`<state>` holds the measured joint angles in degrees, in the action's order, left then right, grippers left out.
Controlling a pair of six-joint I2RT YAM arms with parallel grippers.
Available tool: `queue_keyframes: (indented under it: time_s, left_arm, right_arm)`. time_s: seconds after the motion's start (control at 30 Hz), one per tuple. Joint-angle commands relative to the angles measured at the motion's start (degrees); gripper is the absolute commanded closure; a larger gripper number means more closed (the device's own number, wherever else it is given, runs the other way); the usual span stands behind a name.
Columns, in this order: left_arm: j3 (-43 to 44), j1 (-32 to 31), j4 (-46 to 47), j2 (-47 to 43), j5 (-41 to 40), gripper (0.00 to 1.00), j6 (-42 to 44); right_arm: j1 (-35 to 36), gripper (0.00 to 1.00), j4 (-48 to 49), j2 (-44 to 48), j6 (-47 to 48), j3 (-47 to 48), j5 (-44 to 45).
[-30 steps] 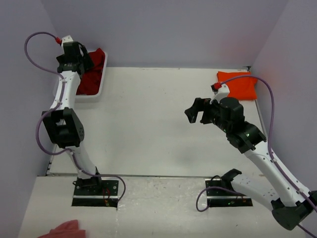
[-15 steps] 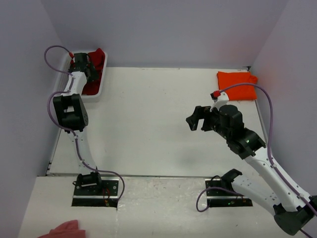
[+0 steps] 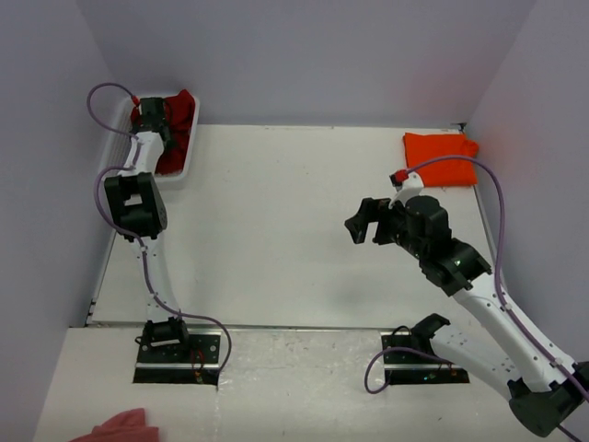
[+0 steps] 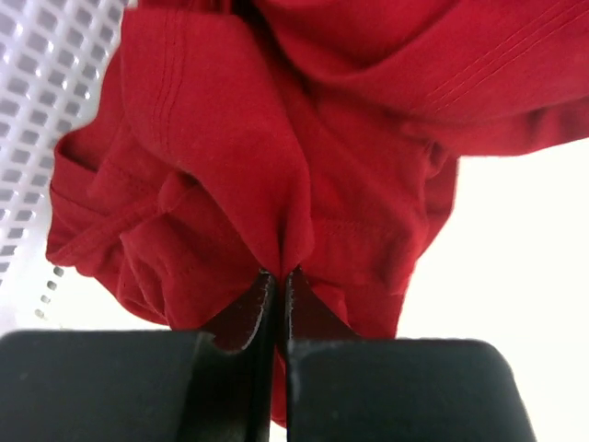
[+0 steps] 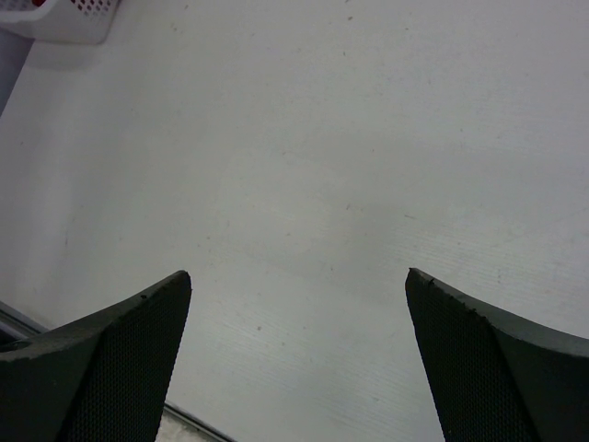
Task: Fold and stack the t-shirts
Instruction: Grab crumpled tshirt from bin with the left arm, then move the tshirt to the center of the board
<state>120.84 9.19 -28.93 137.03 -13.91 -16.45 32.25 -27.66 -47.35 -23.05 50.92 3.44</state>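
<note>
The dark red t-shirt (image 3: 171, 158) lies bunched in a white basket (image 3: 175, 180) at the table's far left corner. My left gripper (image 3: 153, 116) reaches down into that basket. In the left wrist view its jaws (image 4: 279, 272) are shut, pinching a fold of the red t-shirt (image 4: 350, 184). The orange t-shirt (image 3: 442, 157) lies folded as a small rectangle at the far right of the table. My right gripper (image 3: 363, 221) hovers over the table's right half, open, with only bare table between its fingers (image 5: 299, 276).
The basket's perforated white wall (image 4: 46, 55) stands just left of the pinched cloth. A pale pink cloth scrap (image 3: 120, 428) lies off the table at the near left. Lilac walls close in the table on three sides.
My left arm has stretched further into the basket, and its gripper has closed on the red t-shirt. The right arm has shifted only slightly and stays open.
</note>
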Motion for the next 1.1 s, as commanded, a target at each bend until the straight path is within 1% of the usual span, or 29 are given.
queue_keyframes:
  time_s: [0.0, 0.03, 0.13, 0.2, 0.23, 0.27, 0.33, 0.37, 0.4, 0.43, 0.47, 0.5, 0.57, 0.6, 0.63, 0.7, 0.73, 0.77, 0.83, 0.87, 0.9, 0.93, 1.0, 1.07]
  left_arm:
    - [0.4, 0.3, 3.9, -3.9, 3.2, 1.0, -0.1]
    - [-0.7, 0.3, 6.3, -6.9, 3.8, 1.0, -0.3]
    - [-0.9, -0.3, 7.8, -11.1, 6.2, 1.0, 0.3]
    - [2.9, -1.2, 6.5, -15.5, 7.1, 1.0, 1.7]
    - [4.8, -1.4, 5.7, -16.4, 7.4, 1.0, 2.0]
    - [8.7, -1.5, 4.9, -17.3, 10.0, 1.0, 2.4]
    - [13.2, -2.1, 3.3, -20.7, 13.5, 1.0, 2.5]
    - [13.7, -2.5, 3.3, -22.3, 16.0, 1.0, 2.8]
    - [13.6, -3.6, 4.4, -24.3, 17.3, 1.0, 3.1]
    - [12.9, -4.6, 5.1, -28.5, 20.2, 1.0, 3.7]
    - [12.4, -7.1, 6.6, -30.7, 21.4, 1.0, 5.5]
    - [11.9, -8.3, 7.1, -35.0, 22.0, 1.0, 6.3]
    - [11.4, -12.3, 8.2, -39.3, 27.0, 1.0, 7.4]
    - [11.2, -13.2, 8.9, -43.4, 28.2, 1.0, 6.7]
    - [11.3, -13.9, 9.4, -45.3, 31.9, 1.0, 6.0]
    - [12.7, -14.7, 10.4, -50.1, 35.1, 1.0, 1.7]
    - [13.0, -14.7, 11.3, -51.7, 39.6, 1.0, -0.2]
    - [13.0, -14.7, 12.6, -54.6, 41.3, 1.0, -3.3]
    - [12.3, -14.7, 13.0, -57.0, 45.6, 1.0, -7.3]
    - [11.4, -14.8, 13.0, -58.3, 46.2, 1.0, -8.3]
    - [9.6, -14.8, 13.4, -61.3, 46.3, 1.0, -9.3]
    - [5.6, -14.7, 13.6, -62.7, 46.6, 1.0, -10.5]
    - [1.6, -14.7, 14.2, -65.1, 47.3, 1.0, -11.6]
    - [-3.8, -14.7, 14.5, -65.7, 48.1, 1.0, -12.2]
  right_arm:
    - [0.3, 0.01, 3.1, -0.7, -0.6, -1.8, -0.4]
    - [0.2, 0.01, 3.6, -1.3, -1.0, -2.5, 0.0]
    - [0.2, 0.01, 4.7, -4.2, -1.3, -3.0, 0.1]
    - [0.4, 0.01, 6.0, -5.8, -1.4, -3.6, 0.1]
    - [0.3, 0.01, 6.5, -6.2, -1.4, -3.8, 0.1]
    - [0.4, 0.01, 7.4, -6.4, -1.5, -4.0, 0.7]
    - [0.4, 0.01, 7.8, -7.5, -1.4, -4.2, 1.5]
    - [0.3, 0.01, 7.9, -8.0, -1.5, -4.2, 2.9]
    - [0.4, 0.01, 8.1, -8.8, -1.8, -3.9, 3.5]
    - [0.4, 0.01, 8.1, -9.2, -1.9, -3.9, 3.8]
    - [0.3, 0.01, 8.7, -9.5, -2.3, -3.9, 4.7]
    - [0.3, 0.01, 9.0, -9.8, -2.6, -4.2, 5.1]
    - [0.4, 0.01, 10.3, -10.2, -3.0, -4.7, 5.2]
    - [0.4, 0.01, 10.5, -10.3, -3.3, -5.2, 5.6]
    - [0.4, 0.01, 10.9, -10.3, -3.5, -5.6, 5.4]
    - [0.4, 0.01, 11.7, -10.2, -4.0, -6.4, 5.4]
    - [0.4, 0.01, 11.9, -10.0, -4.3, -6.7, 5.6]
    - [0.5, 0.01, 11.8, -10.0, -4.6, -6.7, 5.9]
    - [1.0, 0.01, 10.8, -9.2, -5.7, -6.5, 7.5]
    - [1.1, 0.01, 10.3, -8.6, -6.0, -6.5, 8.7]
    - [1.5, 0.01, 9.6, -8.0, -6.6, -6.2, 10.1]
    - [2.3, 0.01, 8.6, -7.2, -7.1, -5.9, 12.8]
    - [3.2, 0.01, 8.2, -4.9, -7.4, -5.6, 14.2]
    - [4.7, 0.01, 7.1, -3.0, -7.1, -4.4, 16.0]
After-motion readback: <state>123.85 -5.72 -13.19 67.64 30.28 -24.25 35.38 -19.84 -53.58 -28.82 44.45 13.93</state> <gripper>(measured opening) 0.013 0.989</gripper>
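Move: The left fingers are already shut on the crumpled red t-shirt inside the bin. Most of the shirt lies about 5 cm back, 2 cm right and 3 cm below them; the bin's middle is some 8 cm back and 2 cm left, about 3 cm lower. The clear middle of the table lies roughly 30 cm back and 42 cm right, 7 cm down. From the right hand, the t-shirt is about 30 cm ahead, 55 cm left and 22 cm lower. Keeping its pinch on the red t-shirt, the left hand hauls it out of the bin, almost straight up at first, then fast up, back and right over the table, some 64 cm higher in all and 42 cm back. The wrist swings the fingers from steeply down to pointing up, forward and right. The empty right hand, still open, sinks about 7 cm, then starts to rise again. ##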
